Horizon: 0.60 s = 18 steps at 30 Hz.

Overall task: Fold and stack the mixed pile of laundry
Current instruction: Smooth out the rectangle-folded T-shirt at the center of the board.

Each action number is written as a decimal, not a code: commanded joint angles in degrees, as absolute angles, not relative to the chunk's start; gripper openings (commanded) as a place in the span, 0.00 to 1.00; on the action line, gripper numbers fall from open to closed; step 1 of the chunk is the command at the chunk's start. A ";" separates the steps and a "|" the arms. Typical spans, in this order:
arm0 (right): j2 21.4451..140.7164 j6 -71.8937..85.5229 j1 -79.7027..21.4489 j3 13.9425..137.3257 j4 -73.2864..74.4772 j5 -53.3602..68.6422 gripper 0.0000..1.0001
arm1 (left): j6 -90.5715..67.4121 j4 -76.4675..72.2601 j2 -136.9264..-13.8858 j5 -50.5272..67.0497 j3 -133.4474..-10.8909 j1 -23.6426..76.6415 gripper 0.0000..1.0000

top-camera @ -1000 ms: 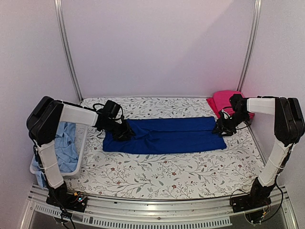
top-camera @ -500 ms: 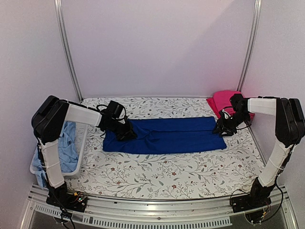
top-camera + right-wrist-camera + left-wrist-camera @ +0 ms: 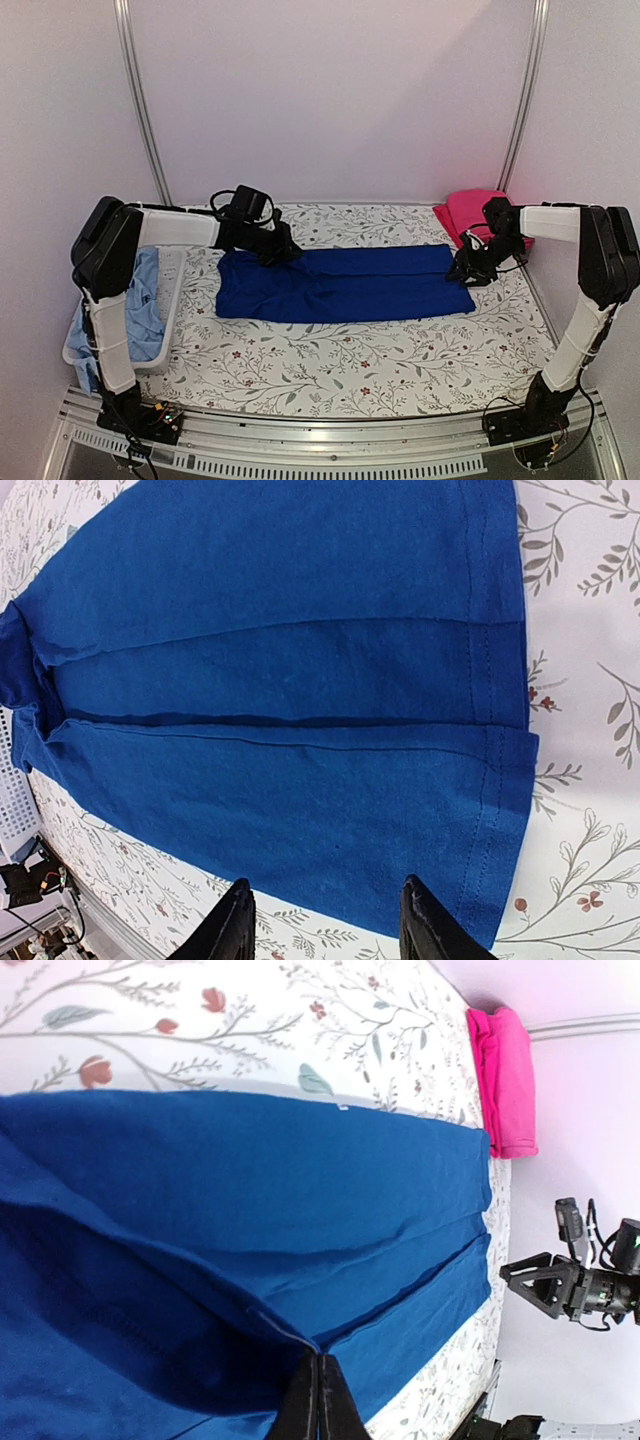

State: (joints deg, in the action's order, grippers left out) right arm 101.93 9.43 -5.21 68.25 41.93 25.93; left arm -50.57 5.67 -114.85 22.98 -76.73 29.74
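The royal-blue shirt [image 3: 350, 285] lies folded into a long band across the floral table cover [image 3: 340, 365]. At its left end my left gripper [image 3: 283, 250] is shut on a raised fold of the blue cloth [image 3: 250, 1180]; in the left wrist view the fingertips [image 3: 320, 1365] pinch a seam edge. My right gripper [image 3: 464, 268] stands open just over the shirt's right hem [image 3: 490, 730], its fingers [image 3: 238, 920] apart and holding nothing. A folded red-pink garment [image 3: 465, 212] lies at the back right. A light-blue shirt [image 3: 140, 305] fills the basket on the left.
The white perforated basket [image 3: 172, 300] stands at the table's left edge beside the left arm. The red-pink garment [image 3: 505, 1080] sits close to the right wall and the metal frame post [image 3: 520, 100]. Bare floral cover [image 3: 580, 610] shows beyond the hem.
My left gripper has shut on the shirt's left end and moved back and to the right, lifting that cloth edge. The right arm has not moved.
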 commanded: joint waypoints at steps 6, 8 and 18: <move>100.26 9.84 -5.09 67.40 40.71 26.01 0.49 | -41.04 10.39 -125.94 22.38 -93.05 33.13 0.00; 100.27 10.00 -5.02 67.55 40.70 26.10 0.48 | -38.54 13.98 -129.52 22.76 -97.68 33.36 0.00; 99.62 9.63 -5.03 67.75 40.68 27.33 0.50 | -31.84 19.06 -122.37 18.58 -97.78 31.47 0.47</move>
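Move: The left hand holds the raised corner of the T-shirt's left flap. The spot it is taken to, on the shirt's far part, is about 4 cm ahead, 6 cm right and 7 cm below. The pink stack lies some 34 cm right and 14 cm ahead; the laundry basket about 28 cm left and 14 cm back. From the right hand that spot is roughly 24 cm left, 6 cm ahead and 5 cm below. Left hand carries the pinched flap about 6 cm right and 4 cm forward, then dips and opens. ##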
